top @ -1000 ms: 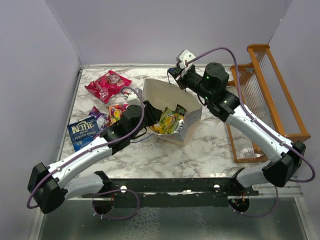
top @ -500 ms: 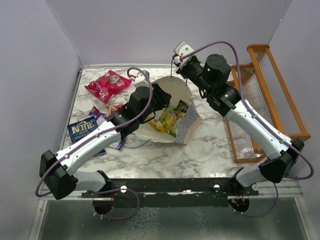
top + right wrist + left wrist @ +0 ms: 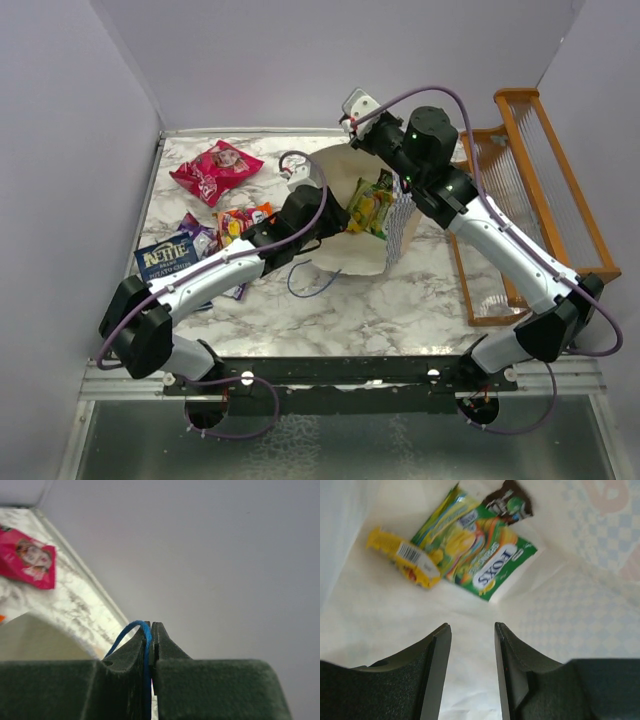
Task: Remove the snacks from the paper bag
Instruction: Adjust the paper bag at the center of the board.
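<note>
The paper bag (image 3: pixel 352 245) lies tipped, its mouth toward my left arm. My right gripper (image 3: pixel 151 627) is shut on the bag's blue cord handle (image 3: pixel 129 630) and holds it up at the back. My left gripper (image 3: pixel 472 630) is open inside the bag with nothing between its fingers. Ahead of it on the bag's inner wall lie snacks: a green pack (image 3: pixel 492 562), a yellow pack (image 3: pixel 402 557) and a dark pack (image 3: pixel 512 502). The green and yellow packs (image 3: pixel 370 205) show through the bag's mouth from above. Out on the table lie a pink-red bag (image 3: pixel 215 170), a blue chips bag (image 3: pixel 165 258) and small packs (image 3: pixel 240 222).
An orange wooden rack (image 3: pixel 530 200) stands at the right edge of the table. The bag's other blue cord (image 3: pixel 310 285) trails loose on the marble in front of the bag. Grey walls close in the left, back and right.
The right gripper has lifted the handle back, and the bag has tipped up and shifted right. My left arm has swung right into the bag's mouth, its jaws a little wider.
</note>
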### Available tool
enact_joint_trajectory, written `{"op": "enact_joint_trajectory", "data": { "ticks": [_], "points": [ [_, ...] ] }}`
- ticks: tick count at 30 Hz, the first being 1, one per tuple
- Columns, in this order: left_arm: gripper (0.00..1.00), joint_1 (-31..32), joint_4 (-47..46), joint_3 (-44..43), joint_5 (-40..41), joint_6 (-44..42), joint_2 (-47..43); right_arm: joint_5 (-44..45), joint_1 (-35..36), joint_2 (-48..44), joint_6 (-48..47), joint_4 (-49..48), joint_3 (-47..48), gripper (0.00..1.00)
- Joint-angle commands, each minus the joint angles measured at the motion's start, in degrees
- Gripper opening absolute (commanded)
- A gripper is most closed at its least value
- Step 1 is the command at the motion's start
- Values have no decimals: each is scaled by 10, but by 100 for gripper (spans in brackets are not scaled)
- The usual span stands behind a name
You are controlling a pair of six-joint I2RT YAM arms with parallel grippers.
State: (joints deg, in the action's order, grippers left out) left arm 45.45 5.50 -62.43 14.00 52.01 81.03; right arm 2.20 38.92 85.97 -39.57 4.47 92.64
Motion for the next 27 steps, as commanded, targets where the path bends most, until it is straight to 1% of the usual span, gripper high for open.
{"op": "enact_joint_trajectory", "data": {
  "ticks": [1, 5, 9, 13, 18, 24, 27],
  "points": [
    [44, -5, -40, 54, -44, 3, -29, -83, 5, -39, 78, -17, -61, 2],
    [45, -5, -52, 96, -50, -13, -52, -116, 11, -57, 143, -48, -120, 2],
    [45, -5, -50, 125, -57, -9, -81, -137, 13, -58, 193, -63, -145, 2],
    [45, -5, -37, 133, -45, -11, -112, -173, 14, -61, 250, -71, -142, 2],
    [45, -5, -26, 123, -43, -15, -124, -199, 14, -70, 342, -97, -138, 2],
    [45, -5, -43, 132, -53, 1, -123, -192, 14, -60, 452, -84, -103, 2],
    [45, -5, -72, 151, -73, 20, -123, -192, 14, -57, 486, -86, -96, 2]
  ]
}}
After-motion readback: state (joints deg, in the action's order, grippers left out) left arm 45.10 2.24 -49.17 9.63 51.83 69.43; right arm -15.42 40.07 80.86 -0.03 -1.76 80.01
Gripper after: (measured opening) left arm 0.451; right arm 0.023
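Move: The paper bag's middle lies roughly 7 cm back, 3 cm to the right of and 28 cm below the right hand. From the left hand, at its mouth, it is about 2 cm ahead, 6 cm right and 8 cm below, with the green snack pack some 4 cm ahead, 8 cm right and 13 cm down. The orange snack pack lies about 19 cm to the left hand's left, 1 cm ahead and 20 cm below. Still gripping the blue handle, the right hand dips, drawing back-left about 9 cm, fingers tipping down, the left following. ##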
